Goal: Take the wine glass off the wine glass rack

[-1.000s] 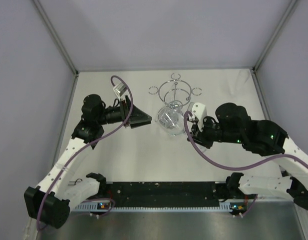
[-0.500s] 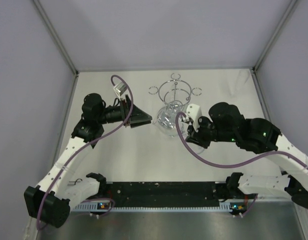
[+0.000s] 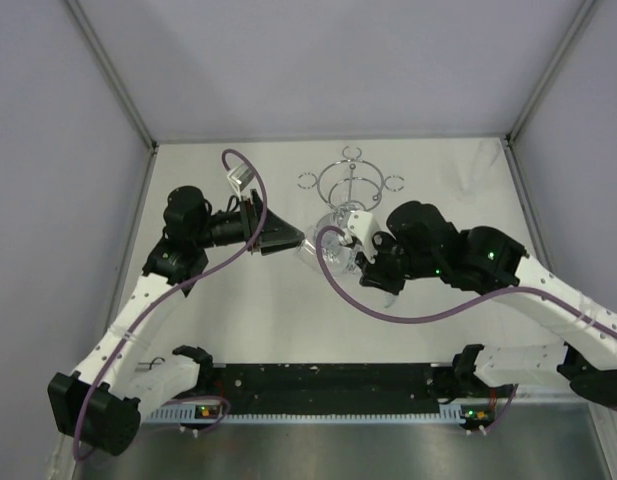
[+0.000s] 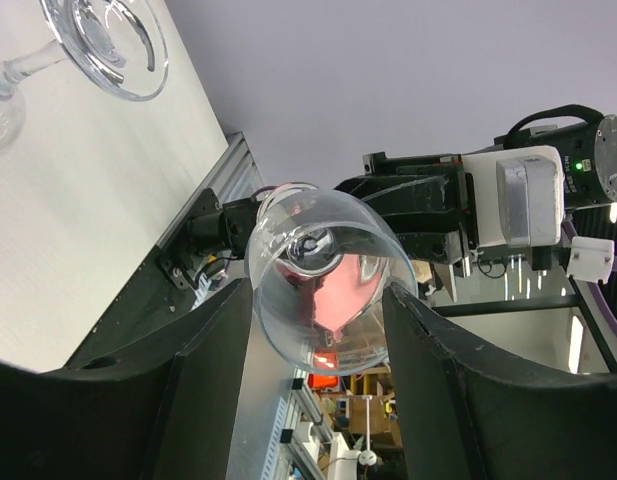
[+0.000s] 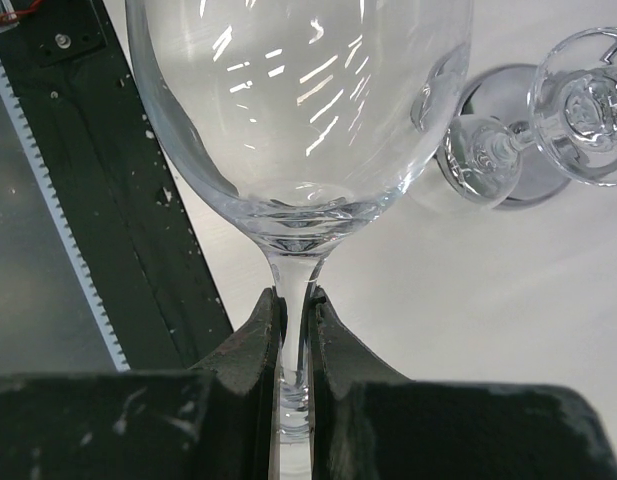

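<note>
My right gripper point(image 5: 293, 320) is shut on the stem of a clear wine glass point(image 5: 298, 110) and holds it tilted above the table, in front of the chrome wine glass rack point(image 3: 350, 185). In the top view the right gripper point(image 3: 368, 265) sits just right of the glass bowl point(image 3: 333, 250). My left gripper point(image 3: 293, 240) is open at the bowl's left. In the left wrist view the bowl's mouth point(image 4: 323, 290) sits between my open left fingers point(image 4: 213, 360); I cannot tell whether they touch it.
A second wine glass point(image 5: 578, 110) is by the rack's round mirrored base point(image 5: 528, 170); its foot shows in the left wrist view point(image 4: 108, 40). A black toothed rail point(image 3: 328, 385) runs along the near edge. Grey walls enclose the table.
My right arm has moved left with the wine glass, bringing its bowl up to the left gripper's open fingers. The left arm has stayed still.
</note>
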Tool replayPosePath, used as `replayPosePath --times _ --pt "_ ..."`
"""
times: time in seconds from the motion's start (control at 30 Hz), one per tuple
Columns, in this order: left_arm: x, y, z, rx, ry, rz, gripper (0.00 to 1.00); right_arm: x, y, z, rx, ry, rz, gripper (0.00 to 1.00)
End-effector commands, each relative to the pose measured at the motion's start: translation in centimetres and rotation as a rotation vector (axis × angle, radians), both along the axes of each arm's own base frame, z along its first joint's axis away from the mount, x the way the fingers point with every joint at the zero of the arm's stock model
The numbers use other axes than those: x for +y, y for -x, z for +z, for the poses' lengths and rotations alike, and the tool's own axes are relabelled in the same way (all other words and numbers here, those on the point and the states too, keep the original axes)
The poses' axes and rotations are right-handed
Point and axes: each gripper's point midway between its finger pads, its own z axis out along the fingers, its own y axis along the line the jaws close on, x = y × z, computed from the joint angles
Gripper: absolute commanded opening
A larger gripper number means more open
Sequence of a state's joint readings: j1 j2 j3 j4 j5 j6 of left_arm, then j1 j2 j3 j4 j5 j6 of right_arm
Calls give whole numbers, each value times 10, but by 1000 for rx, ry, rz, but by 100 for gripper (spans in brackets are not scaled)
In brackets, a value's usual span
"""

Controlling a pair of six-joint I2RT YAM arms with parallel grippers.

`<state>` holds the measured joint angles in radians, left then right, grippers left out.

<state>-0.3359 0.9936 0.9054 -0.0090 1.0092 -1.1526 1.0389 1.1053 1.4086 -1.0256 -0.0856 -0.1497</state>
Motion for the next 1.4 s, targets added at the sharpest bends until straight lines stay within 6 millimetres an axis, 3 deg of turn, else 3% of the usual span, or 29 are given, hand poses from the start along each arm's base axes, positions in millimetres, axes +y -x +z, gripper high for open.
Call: replayPosePath --times 0.0,0.23,0.47,0.73,0.83,1.1,1.37 --pt "0 3 15 -78 14 -18 59 23 -7 42 -82 -122 45 0" --pt "-1 3 7 -88 0 -29 40 28 -9 50 -92 -137 53 0" --pt "-1 5 3 -86 -4 -45 28 32 -12 45 -86 -116 54 0" --pt "0 4 -5 -91 -27 -42 2 30 -15 46 -99 -112 39 0" --pt "0 2 -6 -103 -34 -35 0 28 -16 47 -105 -113 29 0" --pt "0 3 -8 -169 -57 -55 0 25 -18 53 -113 -132 -9 39" --pt "6 6 -24 -231 -164 -75 0 16 -22 73 -159 -189 -59 59"
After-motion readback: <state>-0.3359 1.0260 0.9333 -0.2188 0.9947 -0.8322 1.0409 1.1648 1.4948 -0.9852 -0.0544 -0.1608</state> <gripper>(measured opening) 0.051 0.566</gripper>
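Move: The wine glass, its stem already in the right fingers, has its bowl mouth between the left hand's open fingers; its bowl's middle lies about 6 cm to that hand's right, 2 cm back and 3 cm lower. The rack stands some 14 cm ahead of the left hand and 9 cm right, 16 cm down; the hanging glass is 8 cm ahead, 8 cm right, 14 cm down. From the right hand, the held glass's bowl is about 5 cm left, 3 cm forward and 3 cm up. Sinking about 3.5 cm and tipping its fingertips down some 10 degrees, the left hand shuts its fingers and pinches the bowl's rim, one finger inside and one outside. The right hand keeps the stem while it edges up, left and forward, about 3 cm in all; only once the left fingers are shut does it open wide and let the stem go, staying beside the stem. ##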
